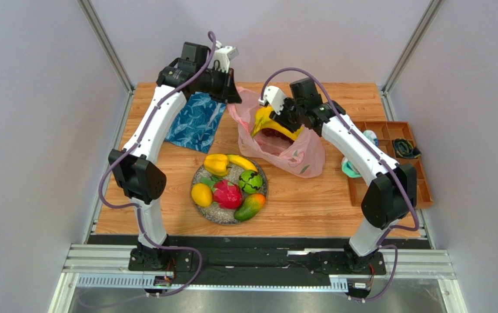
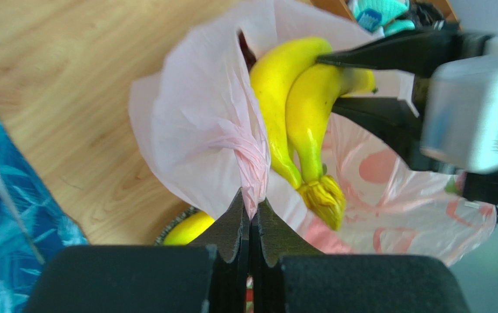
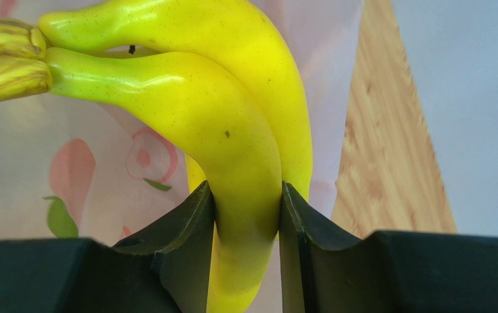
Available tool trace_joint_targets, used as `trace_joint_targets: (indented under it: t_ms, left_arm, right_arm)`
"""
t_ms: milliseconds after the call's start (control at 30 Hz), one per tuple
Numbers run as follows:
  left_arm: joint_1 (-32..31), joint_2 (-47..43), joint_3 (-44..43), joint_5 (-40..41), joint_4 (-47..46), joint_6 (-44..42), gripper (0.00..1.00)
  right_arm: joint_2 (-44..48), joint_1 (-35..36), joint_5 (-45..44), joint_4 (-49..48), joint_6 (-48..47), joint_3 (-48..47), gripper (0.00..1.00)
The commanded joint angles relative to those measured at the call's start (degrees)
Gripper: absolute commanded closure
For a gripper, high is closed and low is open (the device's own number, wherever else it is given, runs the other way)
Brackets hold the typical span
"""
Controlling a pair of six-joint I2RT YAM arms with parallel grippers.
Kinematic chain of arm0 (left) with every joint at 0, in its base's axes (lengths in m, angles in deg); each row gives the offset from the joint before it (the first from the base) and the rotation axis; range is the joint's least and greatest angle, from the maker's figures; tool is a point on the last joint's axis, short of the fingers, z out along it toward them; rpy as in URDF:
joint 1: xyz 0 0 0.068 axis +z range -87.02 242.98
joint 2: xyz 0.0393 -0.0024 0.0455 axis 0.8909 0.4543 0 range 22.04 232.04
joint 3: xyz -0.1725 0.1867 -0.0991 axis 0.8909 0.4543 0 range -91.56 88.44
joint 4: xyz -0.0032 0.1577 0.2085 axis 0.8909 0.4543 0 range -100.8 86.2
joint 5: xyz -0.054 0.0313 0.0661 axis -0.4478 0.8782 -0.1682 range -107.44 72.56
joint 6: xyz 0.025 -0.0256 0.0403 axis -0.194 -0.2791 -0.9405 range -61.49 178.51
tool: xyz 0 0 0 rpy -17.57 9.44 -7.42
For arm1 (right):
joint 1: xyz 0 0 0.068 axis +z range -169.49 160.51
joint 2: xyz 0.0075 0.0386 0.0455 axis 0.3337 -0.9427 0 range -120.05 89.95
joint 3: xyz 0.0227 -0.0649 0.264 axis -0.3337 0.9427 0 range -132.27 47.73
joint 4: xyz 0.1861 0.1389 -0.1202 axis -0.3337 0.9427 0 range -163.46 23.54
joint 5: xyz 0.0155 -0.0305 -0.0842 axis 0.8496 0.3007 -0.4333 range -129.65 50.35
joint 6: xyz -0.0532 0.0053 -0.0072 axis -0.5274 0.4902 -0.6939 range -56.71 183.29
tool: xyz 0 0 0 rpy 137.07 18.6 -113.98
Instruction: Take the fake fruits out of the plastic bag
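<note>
The pink plastic bag (image 1: pixel 300 153) lies at mid-table with its mouth lifted. My left gripper (image 1: pixel 234 96) is shut on the bag's twisted handle (image 2: pixel 253 171), its fingertips (image 2: pixel 253 199) pinching the film. A yellow bunch of bananas (image 1: pixel 266 124) sticks out of the bag's mouth. My right gripper (image 1: pixel 279 116) is shut on it, one jaw on each side of one banana (image 3: pixel 245 195). In the left wrist view the bananas (image 2: pixel 290 111) hang stem-down in the bag's mouth. Several fake fruits lie on the speckled plate (image 1: pixel 207 210): a banana (image 1: pixel 241 161), a green melon (image 1: pixel 250 181), a red dragon fruit (image 1: pixel 227 194) and a mango (image 1: pixel 250 207).
A blue leaf-patterned cloth (image 1: pixel 196 120) lies left of the bag, under the left arm. A brown compartment tray (image 1: pixel 422 189) stands at the right table edge with a dark item (image 1: pixel 405 148) in it. Teal-and-white bundles (image 1: pixel 351 168) lie by the right arm.
</note>
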Motion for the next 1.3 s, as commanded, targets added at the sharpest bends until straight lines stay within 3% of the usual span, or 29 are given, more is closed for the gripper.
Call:
trace_joint_targets:
  t_ms: [0,100,300,500,633,733,833,1000,1267]
  left_arm:
    - [0.72,0.26,-6.22,5.42,-2.79,-0.20,1.00]
    - [0.98,1.66,-8.33,4.90,-2.62,-0.21,1.00]
    - [0.72,4.65,-9.91,6.66,-3.32,0.85,1.00]
    - [0.19,6.50,-14.05,6.13,-4.29,1.11,1.00]
    - [0.63,8.00,-15.81,7.01,-4.02,0.41,1.00]
    - [1.33,8.53,-16.69,6.31,-4.38,0.41,1.00]
    - [2.21,7.74,-16.16,5.78,-4.20,0.32,1.00]
    - [2.83,3.79,-11.78,4.64,-3.59,-0.29,1.00]
    - [3.36,0.18,-8.34,2.70,-2.88,-0.56,1.00]
  right_arm:
    - [-0.26,-1.27,-11.15,0.61,4.55,0.01,0.80]
    - [2.36,-3.12,-9.95,-1.31,9.37,-0.69,0.80]
    - [11.24,-3.56,7.70,-11.50,15.35,-2.62,0.74]
    - [14.32,5.57,14.66,-8.46,15.20,-7.46,0.71]
    - [18.19,15.57,18.44,-2.40,4.17,-2.38,0.71]
    - [18.37,18.75,19.32,0.52,-1.40,4.57,0.71]
    - [15.05,20.60,18.29,-2.64,-4.66,7.92,0.70]
    - [1.80,22.81,11.62,-3.17,-1.17,-0.59,0.73]
    - [-5.44,23.16,-1.49,-3.62,0.34,-3.07,0.76]
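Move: The right hand already grips the banana bunch at the bag's mouth; the plate it is bound for lies about 19 cm back and 19 cm to its left, some 17 cm lower. The yellow pepper on the plate is about 12 cm back and 24 cm left, the watermelon about 17 cm back and 12 cm left. The bag's body sits below the hand, roughly 5 cm back. From the left hand, the plate is about 20 cm back, 2 cm left and 25 cm down. After a small sway to the right, the right hand swings up, left and back in an arc, nearly 18 cm high, lifting the bananas clear of the bag. It then sinks, eases forward about 5 cm and ends above the plate's far side, turned nearly 30 degrees counter-clockwise, its grip kept. The left hand keeps pinching the bag's rim and draws it about 5 cm forward and slightly left. ##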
